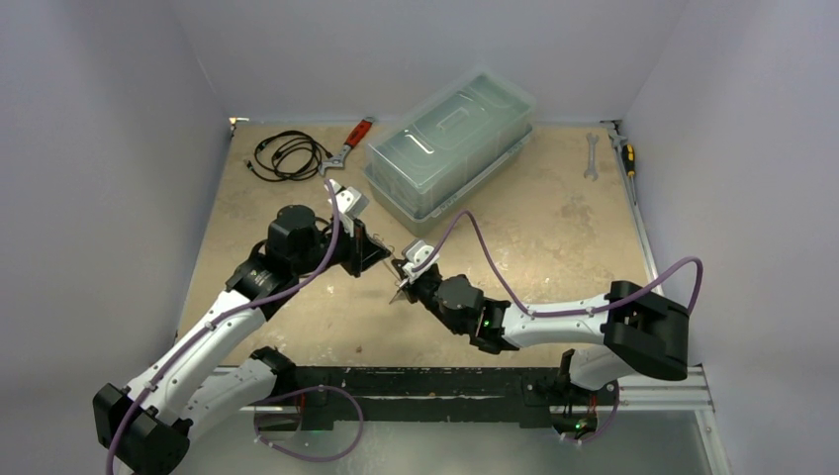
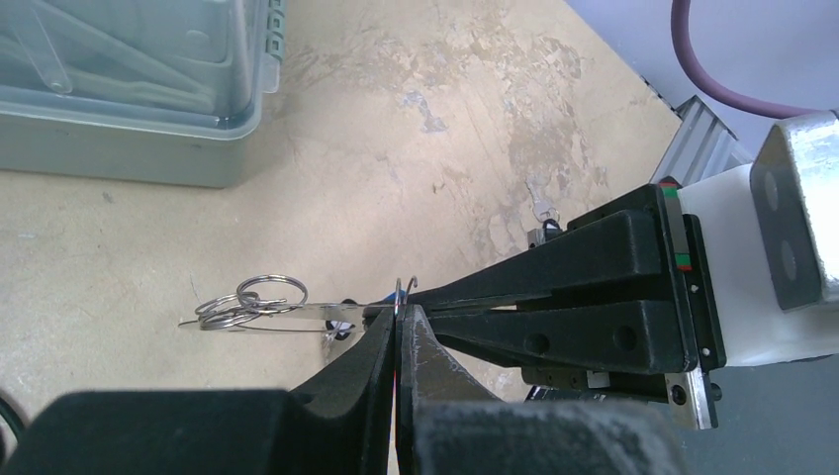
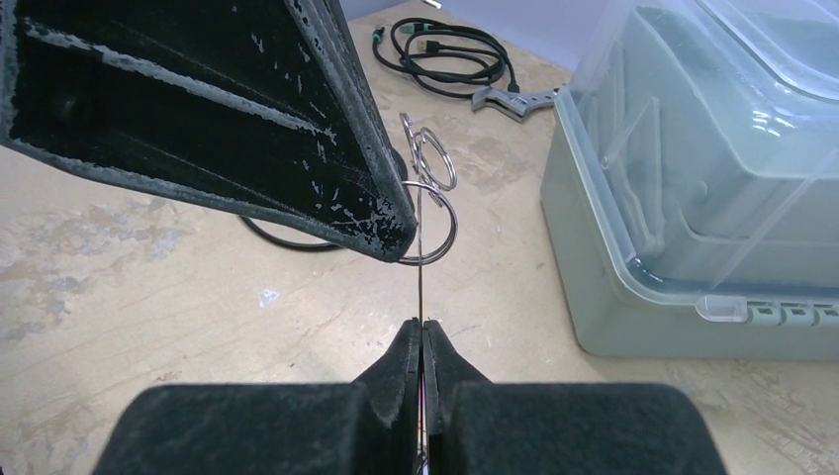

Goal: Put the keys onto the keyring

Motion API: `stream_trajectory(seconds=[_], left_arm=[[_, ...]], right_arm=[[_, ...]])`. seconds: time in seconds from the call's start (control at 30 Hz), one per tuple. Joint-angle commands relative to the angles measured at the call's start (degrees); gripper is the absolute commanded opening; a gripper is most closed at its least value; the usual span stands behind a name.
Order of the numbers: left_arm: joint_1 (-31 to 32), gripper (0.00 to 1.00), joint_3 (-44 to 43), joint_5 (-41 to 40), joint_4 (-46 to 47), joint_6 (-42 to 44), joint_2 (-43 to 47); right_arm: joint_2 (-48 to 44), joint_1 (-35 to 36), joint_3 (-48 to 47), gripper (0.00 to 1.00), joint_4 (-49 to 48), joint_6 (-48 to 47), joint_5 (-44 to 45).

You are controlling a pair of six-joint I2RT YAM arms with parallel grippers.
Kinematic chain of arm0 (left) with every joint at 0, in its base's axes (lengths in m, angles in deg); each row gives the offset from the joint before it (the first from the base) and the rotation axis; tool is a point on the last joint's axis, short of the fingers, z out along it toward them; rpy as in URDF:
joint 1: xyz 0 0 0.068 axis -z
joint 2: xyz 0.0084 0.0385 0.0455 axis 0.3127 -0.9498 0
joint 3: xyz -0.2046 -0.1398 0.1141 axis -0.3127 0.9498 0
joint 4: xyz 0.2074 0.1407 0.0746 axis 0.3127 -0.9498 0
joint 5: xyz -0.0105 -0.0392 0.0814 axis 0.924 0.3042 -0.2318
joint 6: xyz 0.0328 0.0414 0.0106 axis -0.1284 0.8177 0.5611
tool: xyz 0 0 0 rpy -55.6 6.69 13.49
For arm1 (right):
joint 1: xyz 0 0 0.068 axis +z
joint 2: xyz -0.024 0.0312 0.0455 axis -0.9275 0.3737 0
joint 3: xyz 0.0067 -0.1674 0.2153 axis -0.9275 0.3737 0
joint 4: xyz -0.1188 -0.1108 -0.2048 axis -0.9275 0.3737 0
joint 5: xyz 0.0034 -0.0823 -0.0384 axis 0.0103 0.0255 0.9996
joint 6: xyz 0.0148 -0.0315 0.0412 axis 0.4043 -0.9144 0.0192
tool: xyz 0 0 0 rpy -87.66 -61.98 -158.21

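Observation:
My two grippers meet tip to tip above the middle of the table. My right gripper (image 1: 404, 277) (image 3: 422, 327) is shut on the keyring (image 3: 420, 282), a thin silver wire seen edge-on. The wire runs out to a bunch of small silver rings (image 2: 247, 300) (image 3: 431, 158). My left gripper (image 1: 388, 259) (image 2: 401, 312) is shut on one small silver ring (image 3: 442, 230) that the wire crosses. A flat silver key blade (image 2: 331, 315) lies along the wire, with a bit of blue at its root.
A clear lidded plastic box (image 1: 450, 139) stands at the back centre. A coiled black cable (image 1: 287, 155) and a red-handled wrench (image 1: 348, 142) lie at the back left. A spanner (image 1: 592, 155) and a screwdriver (image 1: 625, 156) lie at the back right.

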Motion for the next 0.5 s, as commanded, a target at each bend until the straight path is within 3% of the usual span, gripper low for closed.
stream_trajectory(seconds=[0.0,0.17,0.47], left_arm=[[-0.25,0.00,-0.50,-0.79,3.54,-1.48,1.33],[-0.30,0.00,-2.01,-1.43,1.22,-0.18,0.84],[-0.25,0.00,-2.58,-2.50,-0.59,2.95,-0.43]], right_arm=[[-1.42,0.17,-2.09,0.04,-1.09,0.79,2.01],[-2.46,0.17,-1.98,0.29,0.08,1.46,2.00],[-8.27,0.17,-1.51,0.42,5.46,4.23,0.32]])
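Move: The right fingers are pinching the keyring's edge, its middle about 3 cm to their left, 1 cm ahead and slightly below. From the left hand, which also grips it, that middle lies some 2 cm back, level sideways and 4 cm down. The clear box is roughly 25 cm ahead of the right hand, 11 cm to its right and 12 cm lower. The right fingers open about 40 percent, letting go of the keyring, then rise roughly 1.5 cm, drifting right. ##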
